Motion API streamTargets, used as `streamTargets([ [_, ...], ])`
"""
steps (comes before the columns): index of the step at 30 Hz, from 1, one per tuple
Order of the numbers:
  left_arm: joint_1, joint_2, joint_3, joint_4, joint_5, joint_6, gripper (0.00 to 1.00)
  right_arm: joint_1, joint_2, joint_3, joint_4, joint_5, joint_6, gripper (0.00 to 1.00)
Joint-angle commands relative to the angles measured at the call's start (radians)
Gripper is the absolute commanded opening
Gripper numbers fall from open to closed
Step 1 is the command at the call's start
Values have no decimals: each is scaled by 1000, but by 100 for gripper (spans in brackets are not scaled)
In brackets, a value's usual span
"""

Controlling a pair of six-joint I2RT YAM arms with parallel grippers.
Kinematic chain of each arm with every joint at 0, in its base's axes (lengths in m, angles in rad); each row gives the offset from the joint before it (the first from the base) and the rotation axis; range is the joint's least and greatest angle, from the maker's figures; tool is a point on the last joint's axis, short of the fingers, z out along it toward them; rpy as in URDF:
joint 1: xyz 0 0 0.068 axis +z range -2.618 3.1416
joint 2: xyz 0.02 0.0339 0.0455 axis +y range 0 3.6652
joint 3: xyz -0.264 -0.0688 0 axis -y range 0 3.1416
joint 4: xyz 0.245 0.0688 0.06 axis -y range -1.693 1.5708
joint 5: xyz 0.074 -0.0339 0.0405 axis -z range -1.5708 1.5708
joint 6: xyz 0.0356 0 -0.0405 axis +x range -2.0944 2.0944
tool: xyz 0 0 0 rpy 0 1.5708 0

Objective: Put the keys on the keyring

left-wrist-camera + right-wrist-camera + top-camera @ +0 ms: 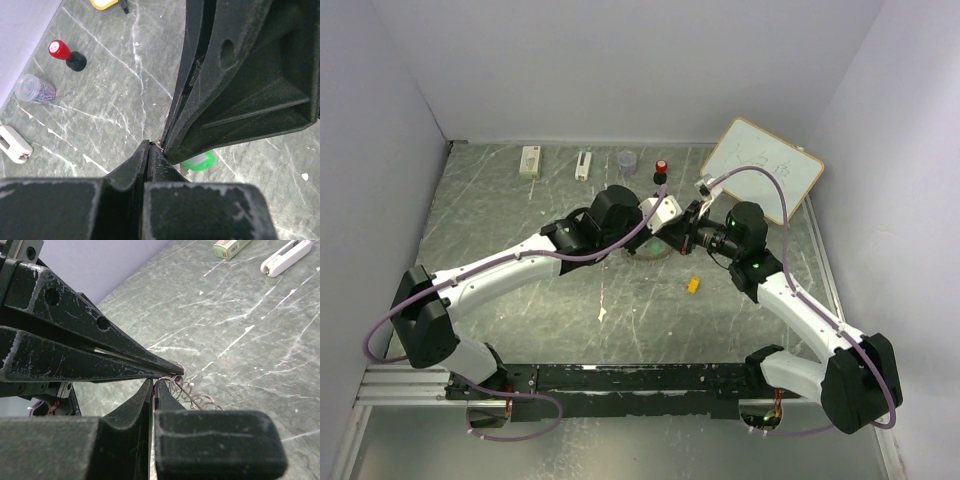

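My two grippers meet tip to tip above the middle of the table. The left gripper is shut, with a bit of silvery metal of the keyring at its tips. The right gripper is shut on the thin wire of the keyring, whose small loops trail off to the right. Part of the ring shows under the arms. A green key peeks out below the right gripper's fingers. The yellow key lies alone on the table in front of the right arm.
Along the back stand a red-topped black knob, a small cup of clips, a white stapler and a small box. A whiteboard lies at the back right.
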Motion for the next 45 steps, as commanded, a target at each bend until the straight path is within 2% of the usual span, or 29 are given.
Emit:
streamTargets([
  [1,-46,2,49,30,8,10,7,-12,-9,26,3,32,-1,0],
  [7,-50,-2,51,37,-27,-11,7,-18,-28,34,-22,49,-15,0],
  [13,-50,-67,-35,131,-82,-45,42,-33,-51,56,-80,49,-65,0],
  [16,-50,-136,-108,207,-123,-56,49,-52,-63,63,-96,14,-101,0],
  [24,-46,-338,-289,398,-234,-69,56,-139,-64,51,-25,-169,-132,0],
  [27,-38,-389,-359,476,-232,-60,57,-154,-63,44,22,-238,-144,0],
  [35,-27,-431,-536,716,-87,-62,56,-165,-26,52,136,-342,-99,0],
  [40,-27,-440,-683,980,-36,-77,53,-174,1,52,238,-395,-25,0],
  [45,-25,-448,-785,1156,33,-58,52,-184,33,55,343,-456,55,0],
])
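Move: The two hands meet fingertip to fingertip at the keyring, whose middle hangs some 6 cm below both, about 1 cm back and 1 cm to the left. The green tag hangs about 4 cm below the right hand, 1 cm back and 1 cm left. On the table some 22 cm below, the yellow tag lies about 9 cm right of the right hand and 4 cm back; the red stamp stands roughly 21 cm ahead and 3 cm right. Left opens, lifts 8 cm leftward off keyring, then down and back; right shifts right, then rises, still gripping. ##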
